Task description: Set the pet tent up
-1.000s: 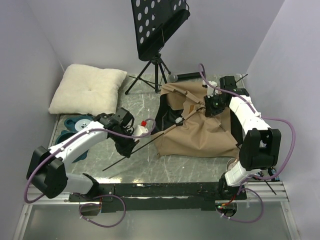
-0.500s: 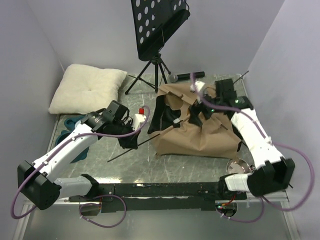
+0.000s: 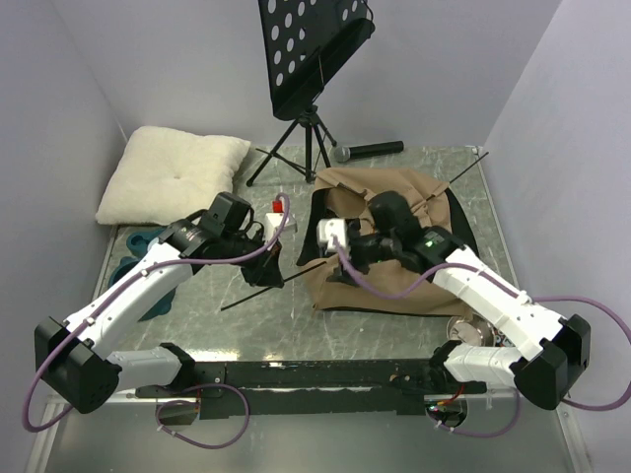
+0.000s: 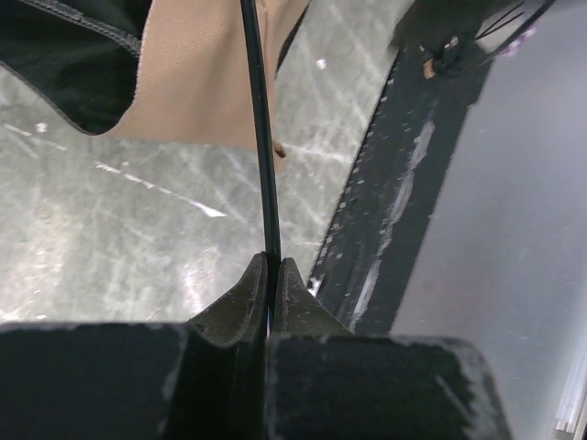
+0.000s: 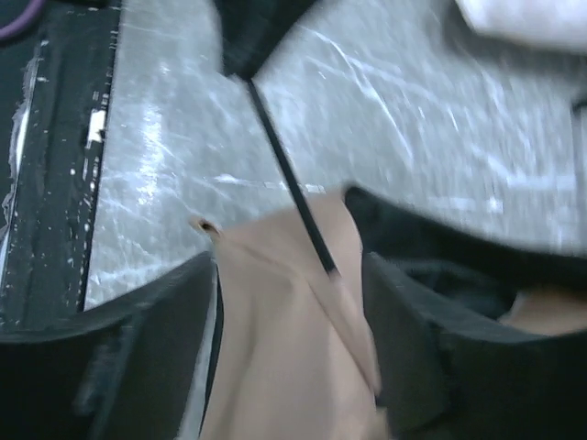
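Observation:
The pet tent (image 3: 394,212) lies crumpled on the table as tan fabric with a black lining. A thin black pole (image 3: 258,293) runs from the tabletop into its left edge. My left gripper (image 3: 266,268) is shut on this pole; in the left wrist view the fingertips (image 4: 260,275) pinch the pole (image 4: 261,137) just short of the tan fabric (image 4: 202,73). My right gripper (image 3: 345,264) hovers over the tent's near-left corner. In the right wrist view it (image 5: 286,266) is open, with tan fabric (image 5: 284,348) between the fingers and the pole (image 5: 284,170) entering a sleeve.
A cream pillow (image 3: 173,175) lies at the back left, with teal bowls (image 3: 128,266) near it. A black music stand (image 3: 311,49) and a microphone (image 3: 370,150) are behind the tent. A white camera housing is on the left wrist. A metal bowl (image 3: 468,328) sits near right.
My right arm has let go, swung from the tent's far right across to its near-left corner, and its jaws have opened. The tent has slumped. The left gripper still holds the pole.

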You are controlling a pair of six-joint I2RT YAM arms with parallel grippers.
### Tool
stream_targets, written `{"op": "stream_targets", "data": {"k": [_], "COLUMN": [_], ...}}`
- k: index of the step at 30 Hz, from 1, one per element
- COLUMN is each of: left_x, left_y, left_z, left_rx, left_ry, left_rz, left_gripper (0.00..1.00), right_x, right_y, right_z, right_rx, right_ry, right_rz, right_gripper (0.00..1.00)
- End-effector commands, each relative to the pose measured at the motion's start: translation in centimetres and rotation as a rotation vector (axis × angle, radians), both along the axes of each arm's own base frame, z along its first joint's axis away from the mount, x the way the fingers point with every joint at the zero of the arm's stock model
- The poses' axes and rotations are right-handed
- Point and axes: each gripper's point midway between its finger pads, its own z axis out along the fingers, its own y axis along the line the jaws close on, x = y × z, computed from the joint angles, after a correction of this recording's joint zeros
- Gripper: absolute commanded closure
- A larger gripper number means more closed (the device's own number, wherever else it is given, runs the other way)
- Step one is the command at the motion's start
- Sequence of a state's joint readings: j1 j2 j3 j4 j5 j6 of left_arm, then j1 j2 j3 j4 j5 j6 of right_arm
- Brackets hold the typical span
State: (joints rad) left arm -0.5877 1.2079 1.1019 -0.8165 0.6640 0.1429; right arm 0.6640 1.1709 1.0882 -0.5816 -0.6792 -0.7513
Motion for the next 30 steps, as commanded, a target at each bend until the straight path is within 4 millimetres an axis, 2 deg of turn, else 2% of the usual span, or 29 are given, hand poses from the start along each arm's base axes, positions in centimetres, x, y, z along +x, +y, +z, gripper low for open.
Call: {"op": "stream_targets", "data": {"k": [1,5,8,11,12,13,16,17,18,19,20,21,23,26,30], "left_x": [0.3,-0.1,-0.6,-1.2,-1.4,-1.5,-1.7,-1.8,-2.0,-2.5,-3.0,-3.0,-3.1,-2.8,-3.1], "left_y": [-1.6,-1.3,-1.1,-0.9,-0.7,-0.6,-0.2,0.2,0.7,1.3,2.1,2.7,4.1,6.0,8.2], "left_z": [3.7,4.2,4.3,4.4,4.4,4.3,4.1,3.8,3.5,3.1,2.9,2.6,2.2,1.8,1.3], "left_rx": [-0.151,-0.184,-0.187,-0.191,-0.19,-0.188,-0.163,-0.129,-0.097,-0.056,-0.008,0.028,0.09,0.18,0.27], "left_ry": [-0.024,0.002,0.014,0.029,0.034,0.035,0.031,0.036,0.016,0.032,0.054,0.065,0.068,-0.022,-0.065], "left_rz": [-0.041,-0.047,-0.063,-0.073,-0.072,-0.071,-0.063,-0.068,-0.112,-0.155,-0.18,-0.192,-0.193,-0.19,-0.179], "left_gripper": [0.99,0.99,0.99,0.99,0.99,0.99,0.98,0.87,0.71,0.59,0.51,0.48,0.47,0.47,0.55], "right_x": [-0.9,-1.0,-0.3,0.1,0.3,0.5,1.0,1.2,1.3,1.5,1.6,1.5,1.5,1.7,1.7], "right_y": [3.4,5.3,6.5,6.9,6.9,7.0,7.0,6.9,6.8,6.7,6.6,6.5,6.3,5.9,5.4], "right_z": [1.3,0.4,-0.4,-1.4,-1.7,-1.8,-1.8,-1.9,-1.7,-1.5,-1.5,-1.6,-1.6,-1.9,-2.3], "right_rx": [0.048,0.028,0.01,-0.02,-0.029,-0.034,-0.057,-0.067,-0.064,-0.064,-0.062,-0.062,-0.063,-0.083,-0.097], "right_ry": [-0.185,-0.216,-0.264,-0.276,-0.28,-0.285,-0.295,-0.296,-0.301,-0.312,-0.325,-0.331,-0.343,-0.35,-0.357], "right_rz": [0.146,0.179,0.171,0.174,0.171,0.169,0.161,0.15,0.143,0.135,0.13,0.129,0.129,0.122,0.116], "right_gripper": [0.32,0.37,0.39,0.4,0.43,0.51,0.96,1.0,1.0,1.0,1.0,1.0,1.0,1.0,1.0]}}
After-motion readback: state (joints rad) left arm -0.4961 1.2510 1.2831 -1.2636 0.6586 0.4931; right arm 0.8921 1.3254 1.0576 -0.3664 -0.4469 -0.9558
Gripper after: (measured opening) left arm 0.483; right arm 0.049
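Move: The bare stretch of black pole that my open right hand is after lies about 6 cm to its left and 3 cm below it, level fore and aft. The tent sleeve's mouth is some 3 cm left of that hand, 1 cm ahead and 6 cm lower. My left hand already pinches the pole: its free end is roughly 11 cm to that hand's left and 4 cm back, a little lower, and the sleeve mouth about 10 cm to its right and 3 cm ahead. My left hand keeps its pinch on the pole, rising barely 1.5 cm, while my right hand reaches about 6 cm left and 3 cm down to the bare stretch and shuts its fingers on it. Only then do I open the left fingers about halfway and draw that hand some 5 cm left and 2 cm back towards the free end, the pole still between the fingers. The right hand holds its place and its pinch. ##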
